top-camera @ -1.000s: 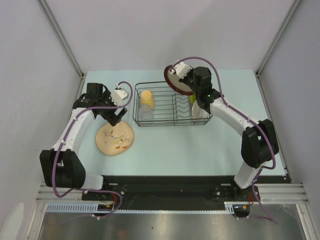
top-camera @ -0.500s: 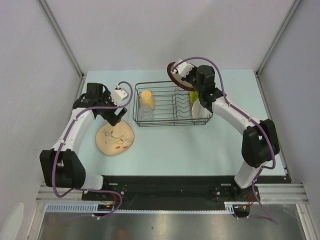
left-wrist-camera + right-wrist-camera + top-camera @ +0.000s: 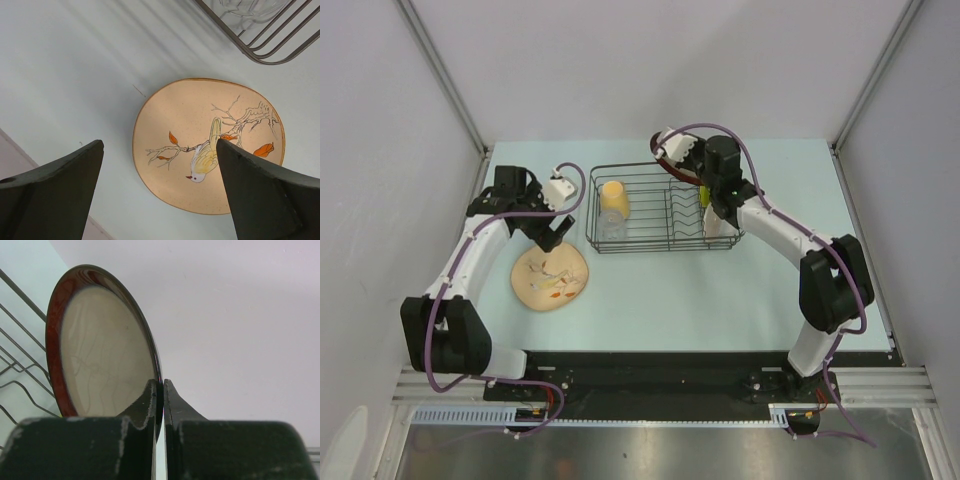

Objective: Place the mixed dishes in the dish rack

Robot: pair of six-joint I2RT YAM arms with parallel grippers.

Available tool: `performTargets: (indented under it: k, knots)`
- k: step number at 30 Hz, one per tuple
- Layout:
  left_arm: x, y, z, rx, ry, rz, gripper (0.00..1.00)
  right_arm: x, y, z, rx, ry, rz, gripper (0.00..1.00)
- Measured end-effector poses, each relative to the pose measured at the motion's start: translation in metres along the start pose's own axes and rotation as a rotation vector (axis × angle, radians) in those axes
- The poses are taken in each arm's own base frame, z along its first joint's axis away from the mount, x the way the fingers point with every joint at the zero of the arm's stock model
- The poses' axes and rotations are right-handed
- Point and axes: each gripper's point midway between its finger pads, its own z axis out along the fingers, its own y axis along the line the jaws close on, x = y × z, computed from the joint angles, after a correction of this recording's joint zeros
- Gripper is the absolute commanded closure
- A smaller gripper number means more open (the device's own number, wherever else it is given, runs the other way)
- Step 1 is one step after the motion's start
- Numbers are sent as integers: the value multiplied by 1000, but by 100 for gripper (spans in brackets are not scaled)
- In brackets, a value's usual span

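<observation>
My right gripper (image 3: 161, 385) is shut on the rim of the dark-red-rimmed cream dish (image 3: 100, 345), held on edge above the back of the dish rack (image 3: 650, 243). From above only a sliver of that dish (image 3: 661, 153) shows beside the right gripper (image 3: 672, 150). The pale yellow mug (image 3: 613, 195) and clear glass (image 3: 610, 228) sit in the rack's left end. A lime green bowl (image 3: 704, 194) peeks out at its right end. My left gripper (image 3: 159, 144) hangs open over the beige plate (image 3: 210, 145), which lies flat on the table (image 3: 550, 278).
Rack wires (image 3: 20, 370) run below and left of the held dish. The rack's near-left corner (image 3: 260, 45) is just beyond the beige plate. My right arm (image 3: 770, 225) crosses the rack's right end. Grey walls close in on both sides of the pale blue table (image 3: 720, 300).
My right gripper has barely moved the red-rimmed dish and turned it a little. The left arm has not moved.
</observation>
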Motion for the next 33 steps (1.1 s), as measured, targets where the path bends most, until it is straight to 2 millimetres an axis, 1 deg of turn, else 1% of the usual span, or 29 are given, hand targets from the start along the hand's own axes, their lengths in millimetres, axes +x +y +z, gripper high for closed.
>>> performTargets:
  k: [8, 11, 15, 20, 24, 33]
  knots:
    - [-2, 1, 0, -5, -6, -6, 0, 2, 2, -1, -19, 1, -25, 100]
    - [-3, 1, -2, -10, -11, -4, 0, 4, 2, -5, -34, -4, -24, 100]
    - [-5, 1, -7, -20, -22, -1, 0, 8, 3, -18, -38, -5, -7, 100]
    - [-5, 1, -7, -20, -23, -11, 0, 14, 4, -35, -30, -12, 11, 100]
    - [-5, 0, -8, -17, -21, -27, 0, 18, 1, -45, -15, -16, 27, 100]
    - [-5, -2, -9, -14, -20, -54, 0, 19, 2, -58, -8, -33, 34, 100]
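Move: The right hand already pinches the brown-rimmed plate by its rim, above the rack's far rail; the rack's empty plate slots lie about 7 cm back, 2 cm to its right and some 17 cm below. The green bowl stands about 7 cm back and 5 cm right, the white bowl 14 cm back and 8 cm right, the yellow mug 7 cm back and 18 cm left, all well below. From the left hand the slots lie about 11 cm ahead, 32 cm right and slightly lower. After barely shifting at first, the right hand draws the plate back about 5 cm and to the right by some 3 cm, in over the wire slots beside the green bowl, sinking less than a centimetre. The fingers stay shut on the rim and the wrist hardly turns, so the plate keeps its steep, edge-on hang, its lower edge seeming to bear on the rack's wires. ##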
